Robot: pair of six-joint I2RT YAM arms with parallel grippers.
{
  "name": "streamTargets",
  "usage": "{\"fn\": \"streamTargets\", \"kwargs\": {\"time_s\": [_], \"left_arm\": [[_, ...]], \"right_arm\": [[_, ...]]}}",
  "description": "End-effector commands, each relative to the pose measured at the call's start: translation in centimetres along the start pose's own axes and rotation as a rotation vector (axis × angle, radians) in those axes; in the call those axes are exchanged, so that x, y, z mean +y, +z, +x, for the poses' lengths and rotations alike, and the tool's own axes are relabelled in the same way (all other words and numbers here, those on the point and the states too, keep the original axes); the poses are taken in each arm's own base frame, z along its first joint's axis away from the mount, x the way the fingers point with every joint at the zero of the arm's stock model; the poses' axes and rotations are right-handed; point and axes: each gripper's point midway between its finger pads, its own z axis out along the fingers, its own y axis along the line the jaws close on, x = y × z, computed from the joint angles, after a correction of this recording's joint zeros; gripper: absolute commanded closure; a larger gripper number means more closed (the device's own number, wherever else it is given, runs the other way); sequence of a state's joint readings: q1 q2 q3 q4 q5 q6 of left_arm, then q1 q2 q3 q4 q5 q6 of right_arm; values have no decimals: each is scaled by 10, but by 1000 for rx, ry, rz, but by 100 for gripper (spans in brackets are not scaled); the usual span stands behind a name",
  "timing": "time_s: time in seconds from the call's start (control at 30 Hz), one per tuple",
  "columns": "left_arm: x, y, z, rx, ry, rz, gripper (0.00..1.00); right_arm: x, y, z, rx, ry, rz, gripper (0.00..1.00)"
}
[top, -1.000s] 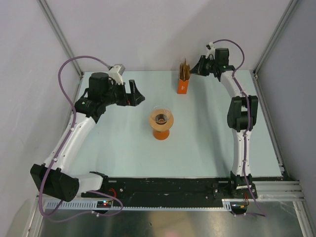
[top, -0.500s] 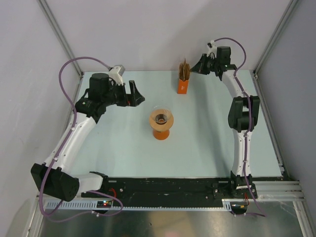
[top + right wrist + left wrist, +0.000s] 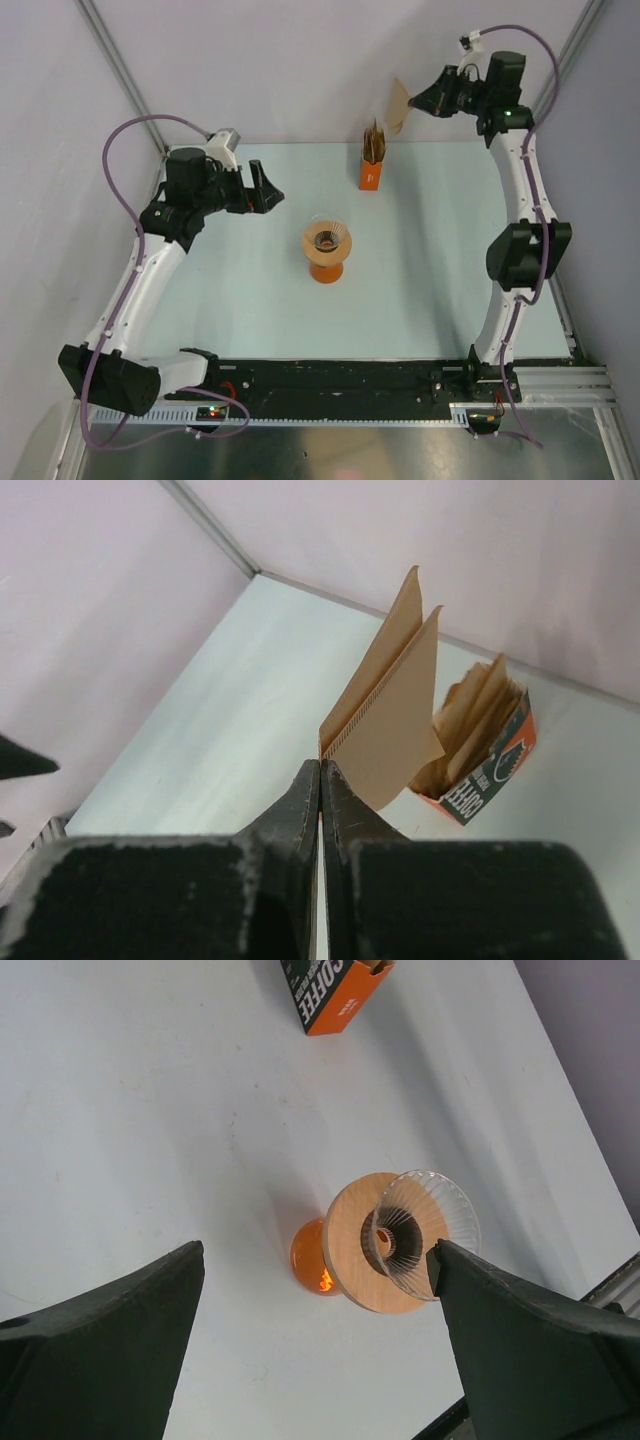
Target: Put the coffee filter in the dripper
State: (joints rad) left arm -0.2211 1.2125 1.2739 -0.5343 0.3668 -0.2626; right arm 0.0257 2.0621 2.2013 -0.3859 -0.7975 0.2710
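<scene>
A thin light-brown coffee filter (image 3: 385,715) (image 3: 399,106), folded flat, hangs in the air above the back of the table with my right gripper (image 3: 320,767) (image 3: 418,103) shut on its corner. The clear ribbed dripper (image 3: 327,238) (image 3: 420,1232) sits on a round tan disc (image 3: 355,1250) atop an orange glass beaker (image 3: 326,268) mid-table. My left gripper (image 3: 268,188) (image 3: 315,1270) hovers left of the dripper, open and empty, the dripper showing between its fingers.
A small orange box (image 3: 370,170) (image 3: 487,755) with a bunch of brown papers stands at the back of the table, below and beside the lifted filter. Frame posts and walls close in the back corners.
My right gripper has shut on a filter at the box and risen up and back-right, pulling the filter out. My left arm has drawn slightly left.
</scene>
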Motion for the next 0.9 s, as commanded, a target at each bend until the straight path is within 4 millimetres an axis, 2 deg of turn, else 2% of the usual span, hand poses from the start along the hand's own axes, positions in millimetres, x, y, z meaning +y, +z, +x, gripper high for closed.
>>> {"fn": "streamTargets", "kwargs": {"time_s": [0.0, 0.03, 0.17, 0.27, 0.37, 0.5, 0.6, 0.73, 0.87], "left_arm": [[-28, -31, -35, -122, 123, 98, 0], [-31, -34, -35, -128, 136, 109, 0], [-51, -46, -33, -135, 172, 207, 0], [-59, -51, -34, -144, 170, 242, 0], [-62, -50, -37, -155, 170, 256, 0], [-64, -42, -42, -199, 233, 290, 0], [-69, -30, -42, -220, 301, 355, 0], [-79, -12, -32, -181, 317, 471, 2], [-84, -1, -22, -207, 373, 534, 2]], "right_arm": [[62, -48, -22, 4, -134, -102, 100], [75, -57, -25, 3, -153, -120, 100], [104, -81, -20, 14, -165, -160, 100], [111, -87, -23, -3, -165, -152, 100], [112, -82, -22, -2, -145, -163, 100], [126, -71, -13, 25, -59, -267, 100], [144, -71, -1, 51, -9, -353, 100], [164, -74, 13, 98, 50, -451, 100], [190, -86, 22, 137, 105, -557, 100]]}}
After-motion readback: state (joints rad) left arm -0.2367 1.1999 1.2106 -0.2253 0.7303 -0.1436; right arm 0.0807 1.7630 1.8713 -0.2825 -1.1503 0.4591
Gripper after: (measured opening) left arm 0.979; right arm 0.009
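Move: The clear dripper on its wooden stand lies about 15 cm back, 20 cm left and 21 cm below the right hand, which already holds the coffee filter. The filter box is about 8 cm ahead of that hand, 7 cm left and 28 cm below. From the empty left hand the dripper is roughly 7 cm ahead, 13 cm right and 15 cm below; the filter is about 25 cm ahead, 29 cm right and 6 cm higher. The filter, still pinched by its edge in the shut right fingers, is carried up and back some 11 cm, away from its box, then left and down while that wrist turns about 20 degrees counter-clockwise. The left hand, open and empty, backs off and rises, then swings right and a little forward and down towards the filter, its fingers tipping up and turning clockwise. ##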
